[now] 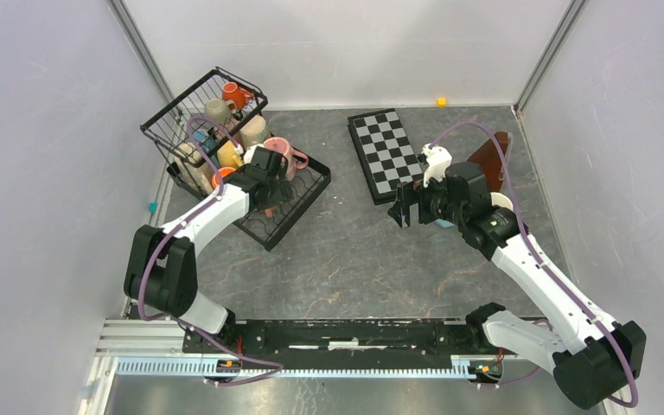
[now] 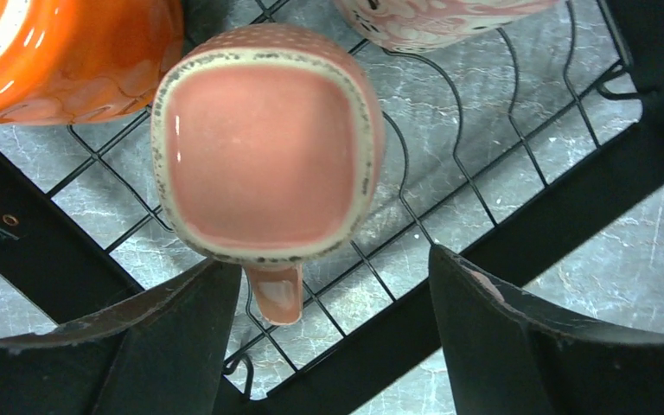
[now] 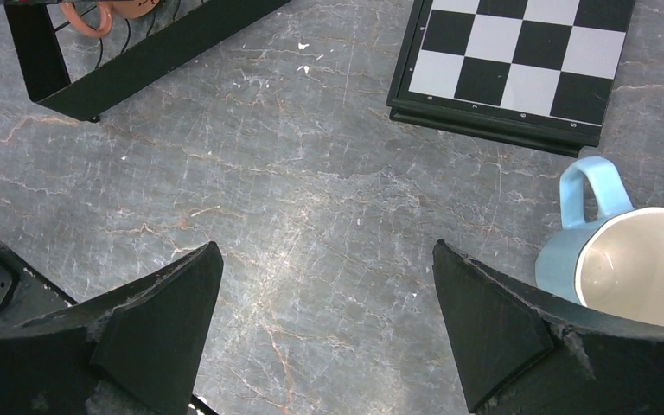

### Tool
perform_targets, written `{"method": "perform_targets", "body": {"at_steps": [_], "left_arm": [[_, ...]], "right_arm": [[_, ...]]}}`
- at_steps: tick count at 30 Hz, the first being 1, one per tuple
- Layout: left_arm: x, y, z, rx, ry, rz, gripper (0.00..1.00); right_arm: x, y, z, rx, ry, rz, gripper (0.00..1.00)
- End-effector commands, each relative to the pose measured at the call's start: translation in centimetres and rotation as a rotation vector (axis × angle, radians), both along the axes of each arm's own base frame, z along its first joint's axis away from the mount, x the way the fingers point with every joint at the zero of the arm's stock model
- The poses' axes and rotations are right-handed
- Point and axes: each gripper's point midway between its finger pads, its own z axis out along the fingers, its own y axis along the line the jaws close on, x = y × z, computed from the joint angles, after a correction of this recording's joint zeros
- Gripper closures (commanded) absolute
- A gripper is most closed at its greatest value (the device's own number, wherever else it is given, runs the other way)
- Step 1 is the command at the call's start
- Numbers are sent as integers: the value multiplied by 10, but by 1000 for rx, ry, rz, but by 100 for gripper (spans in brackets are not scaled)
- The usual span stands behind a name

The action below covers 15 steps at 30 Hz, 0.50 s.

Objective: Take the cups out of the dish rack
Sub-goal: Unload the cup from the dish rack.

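Note:
The black wire dish rack stands at the back left, with several cups in its basket part. My left gripper hovers over the tray part. In the left wrist view a pink cup sits upside down on the tray wires, and its handle points toward the open left gripper, close to the left finger. An orange cup stands beside it. My right gripper is open and empty over the table, with a light blue cup just to its right.
A black-and-white checkerboard lies at mid-back. A brown object stands behind the right arm. A second pink patterned cup sits farther along the tray. A corner of the rack shows in the right wrist view.

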Motion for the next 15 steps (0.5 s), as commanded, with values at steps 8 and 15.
{"method": "perform_targets", "body": {"at_steps": [8,15], "left_arm": [[3,14,-21,36,19,137,42],[0,16,-33,48,40,148,65]], "right_arm": [[1,6,4,29,-27,15,2],[-2,4,-1,23,-19,16,2]]}}
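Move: The pink cup stands bottom up in the dish rack. From the left hand its body lies about 5 cm ahead, 1 cm left and 5 cm lower, with its handle pointing back towards the fingers. The orange cup sits roughly 9 cm ahead and 10 cm left of the hand, the patterned pink cup about 12 cm ahead and 3 cm right. From the right hand the pink cup is some 31 cm left, 11 cm ahead and 16 cm lower. Sink the left gripper about 3 cm, easing some 1 cm to the left, so that the fingertips come down on either side of the pink cup's handle. Turn the wrist slightly counter-clockwise on the way, and close the fingers from nearly wide open to under half, narrowing on the handle. ##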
